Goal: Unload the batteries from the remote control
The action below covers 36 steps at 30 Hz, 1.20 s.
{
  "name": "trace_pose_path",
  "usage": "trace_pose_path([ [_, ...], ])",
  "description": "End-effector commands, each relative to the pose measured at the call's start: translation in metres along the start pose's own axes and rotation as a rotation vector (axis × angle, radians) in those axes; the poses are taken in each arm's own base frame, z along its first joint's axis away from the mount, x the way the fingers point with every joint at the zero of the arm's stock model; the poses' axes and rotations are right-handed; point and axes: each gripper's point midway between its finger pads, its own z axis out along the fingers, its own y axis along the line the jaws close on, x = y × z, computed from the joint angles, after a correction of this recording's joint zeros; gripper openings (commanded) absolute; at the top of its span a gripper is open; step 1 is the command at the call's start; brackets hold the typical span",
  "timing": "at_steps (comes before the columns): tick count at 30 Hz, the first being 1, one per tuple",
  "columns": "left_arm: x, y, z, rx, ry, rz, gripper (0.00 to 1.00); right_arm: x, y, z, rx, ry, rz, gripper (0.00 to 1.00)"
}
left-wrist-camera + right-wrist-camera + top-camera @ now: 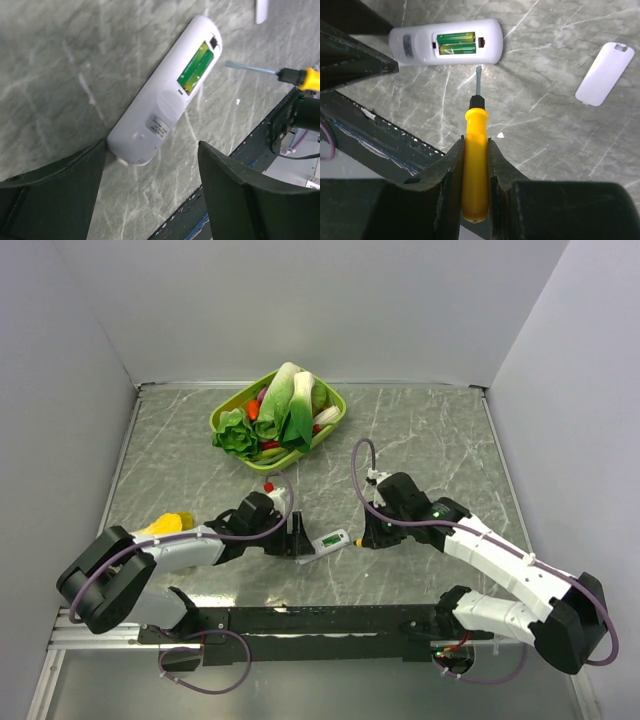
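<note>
The white remote control (160, 107) lies on the marble table with its back up and its compartment open. Two green batteries (196, 70) sit side by side in it. They also show in the right wrist view (456, 43) inside the remote (415, 45). My left gripper (152, 195) is open, its left finger touching the remote's rounded end. My right gripper (476, 142) is shut on a yellow-handled screwdriver (476, 165), whose blade tip points at the compartment's edge, just short of it. In the top view the remote (328, 540) lies between both grippers.
The loose white cover strip (605, 73) lies on the table to the right of the remote. A green basket of toy vegetables (225, 412) stands at the back. The black mounting rail (300, 620) runs along the near edge. A yellow object (165, 524) lies by my left arm.
</note>
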Motion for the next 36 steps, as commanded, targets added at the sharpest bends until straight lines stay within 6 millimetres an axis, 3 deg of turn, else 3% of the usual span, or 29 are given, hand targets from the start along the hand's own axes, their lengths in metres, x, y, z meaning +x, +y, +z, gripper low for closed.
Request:
trace_pose_path([
  [1, -0.007, -0.019, 0.007, 0.08, -0.023, 0.017, 0.77, -0.016, 0.0, -0.004, 0.019, -0.029, 0.009, 0.0],
  [7, 0.005, -0.047, -0.005, 0.239, -0.011, -0.016, 0.75, -0.025, -0.001, 0.008, 0.009, -0.043, 0.014, 0.0],
  [9, -0.001, -0.068, -0.016, 0.336, -0.045, -0.005, 0.74, -0.03, 0.0, 0.012, 0.005, -0.04, -0.001, 0.0],
  [12, -0.002, -0.077, -0.027, 0.366, -0.057, -0.028, 0.74, -0.039, 0.002, 0.014, -0.006, -0.049, -0.033, 0.0],
  [15, -0.009, -0.07, -0.03, 0.29, -0.085, -0.056, 0.73, -0.049, 0.005, 0.01, -0.017, -0.063, -0.068, 0.0],
  [16, -0.02, -0.071, -0.031, 0.261, -0.109, -0.085, 0.73, -0.051, 0.005, 0.009, -0.02, -0.064, -0.073, 0.0],
  [17, -0.02, -0.053, -0.026, 0.163, -0.105, -0.121, 0.72, -0.053, 0.005, 0.008, -0.017, -0.063, -0.09, 0.0],
  [20, -0.041, -0.038, -0.019, 0.063, -0.132, -0.14, 0.68, -0.058, 0.007, -0.004, -0.012, -0.065, -0.111, 0.0],
  [24, -0.055, -0.024, -0.008, 0.033, -0.127, -0.147, 0.49, -0.062, 0.015, -0.02, -0.038, -0.066, -0.126, 0.0],
  [26, -0.061, -0.016, -0.001, 0.021, -0.134, -0.153, 0.39, -0.055, 0.016, -0.022, -0.047, -0.026, -0.139, 0.0],
  [27, -0.064, -0.016, 0.001, 0.024, -0.135, -0.141, 0.26, -0.055, 0.016, -0.023, -0.043, -0.019, -0.138, 0.0],
  [30, -0.067, -0.014, 0.013, 0.033, -0.124, -0.114, 0.01, -0.051, 0.016, -0.023, -0.021, 0.032, -0.093, 0.0],
  [36, -0.06, -0.013, 0.038, 0.091, -0.075, -0.128, 0.01, -0.049, 0.033, -0.018, -0.101, 0.081, -0.149, 0.0],
])
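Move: The remote's middle lies about 6 cm to the left hand's right, level with it fore and aft and some 3 cm lower, its near end at the open left fingertips. For the right hand, holding the screwdriver, the batteries are about 7 cm left, 1 cm ahead and 10 cm down. From that hand the screwdriver tip is 2 cm ahead, 4 cm left and 7 cm below; the battery cover lies 4 cm ahead, 5 cm right. With a finger against the remote's near end, the left hand sweeps about 3 cm back and 2 cm right to swing that end round, then lifts clear, goes some 8 cm forward and sinks again to its starting height while its fingers shut empty beside the battery half. The right hand keeps its grip on the screwdriver, dips as it goes forward, then rises some 5 cm, drawing slightly back and left at the end, which takes the tip from beside the remote's far end to above the battery bay's edge. ##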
